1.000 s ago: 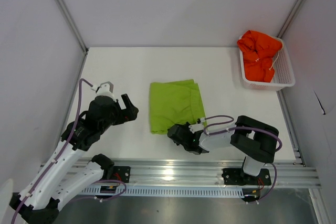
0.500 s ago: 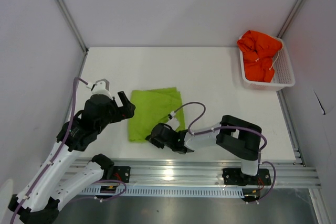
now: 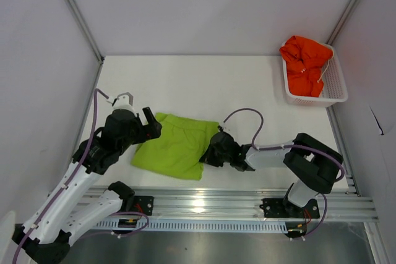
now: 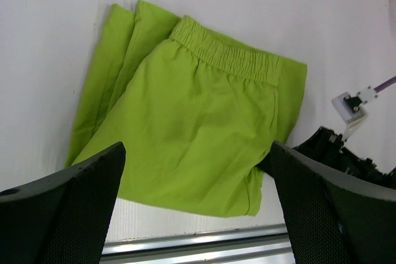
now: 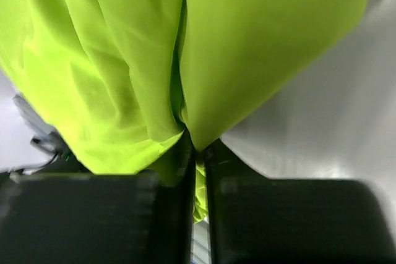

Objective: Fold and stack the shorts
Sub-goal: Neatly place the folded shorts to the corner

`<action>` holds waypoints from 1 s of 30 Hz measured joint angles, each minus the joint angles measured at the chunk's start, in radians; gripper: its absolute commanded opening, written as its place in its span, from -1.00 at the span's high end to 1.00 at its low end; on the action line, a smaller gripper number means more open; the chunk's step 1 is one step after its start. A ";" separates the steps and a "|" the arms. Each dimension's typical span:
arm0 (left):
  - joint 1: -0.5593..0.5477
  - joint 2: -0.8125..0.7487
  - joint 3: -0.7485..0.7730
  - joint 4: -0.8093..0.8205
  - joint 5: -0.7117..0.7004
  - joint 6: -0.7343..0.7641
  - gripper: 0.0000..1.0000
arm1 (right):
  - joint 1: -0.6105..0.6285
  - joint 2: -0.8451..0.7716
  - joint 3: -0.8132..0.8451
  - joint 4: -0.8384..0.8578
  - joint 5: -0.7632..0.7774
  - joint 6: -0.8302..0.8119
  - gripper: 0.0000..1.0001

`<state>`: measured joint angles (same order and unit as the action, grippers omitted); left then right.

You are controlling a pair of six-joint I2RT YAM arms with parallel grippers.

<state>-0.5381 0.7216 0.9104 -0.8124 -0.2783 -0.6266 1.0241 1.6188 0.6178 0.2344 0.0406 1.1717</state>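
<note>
The lime green shorts [image 3: 173,145] lie folded on the white table near its front edge, waistband toward the back. My right gripper [image 3: 209,154] is shut on their right edge; the right wrist view shows green fabric [image 5: 124,60] pinched between the two dark fingers [image 5: 154,214]. My left gripper [image 3: 151,123] stands wide open just left of the shorts, touching nothing. Its wrist view looks down on the green shorts [image 4: 198,128] between its two fingers [image 4: 68,208]. The orange-red shorts [image 3: 304,63] sit bunched in a basket at the back right.
A white mesh basket [image 3: 334,94] stands in the back right corner against the wall. A metal rail [image 3: 204,201] runs along the table's front edge. White walls close in the table on the left, back and right.
The right gripper dragged the green shorts leftward, then swung back to the right, turning them so they now lie tilted. The left gripper stayed open and shifted only slightly.
</note>
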 measured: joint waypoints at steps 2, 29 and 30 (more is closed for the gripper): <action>0.000 0.012 0.000 0.007 0.001 0.000 -0.98 | -0.047 0.014 0.057 -0.070 -0.004 -0.063 0.21; 0.000 0.003 0.000 0.001 -0.007 0.026 -0.98 | -0.231 0.080 0.131 0.098 -0.166 -0.288 -0.99; 0.000 0.003 0.000 0.000 -0.007 0.026 -0.98 | -0.231 0.094 0.140 0.113 -0.172 -0.282 -0.99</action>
<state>-0.5381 0.7242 0.9104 -0.8120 -0.2855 -0.6003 0.7929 1.7130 0.7574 0.3473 -0.1310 0.8898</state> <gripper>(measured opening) 0.990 0.992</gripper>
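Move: Just left of the right hand's shut fingers, which pinch the right edge of the folded lime shorts, lies the shorts' middle, about 10 cm to the left and 4 cm ahead, roughly 1 cm lower. The waistband's right end is some 14 cm ahead and 5 cm to the right; the shorts' near corner sits around 8 cm back and 1 cm left. From the left hand, the shorts' middle is about 21 cm below, 1 cm ahead and 6 cm right. Opening from shut to fully wide, the right hand lets go of the pinched right edge and travels forward about 9 cm along that side towards the waistband, rising some 3 cm as the fingers tip up roughly 10 degrees. It ends with the spread fingers at the right edge, one of them over the cloth. ##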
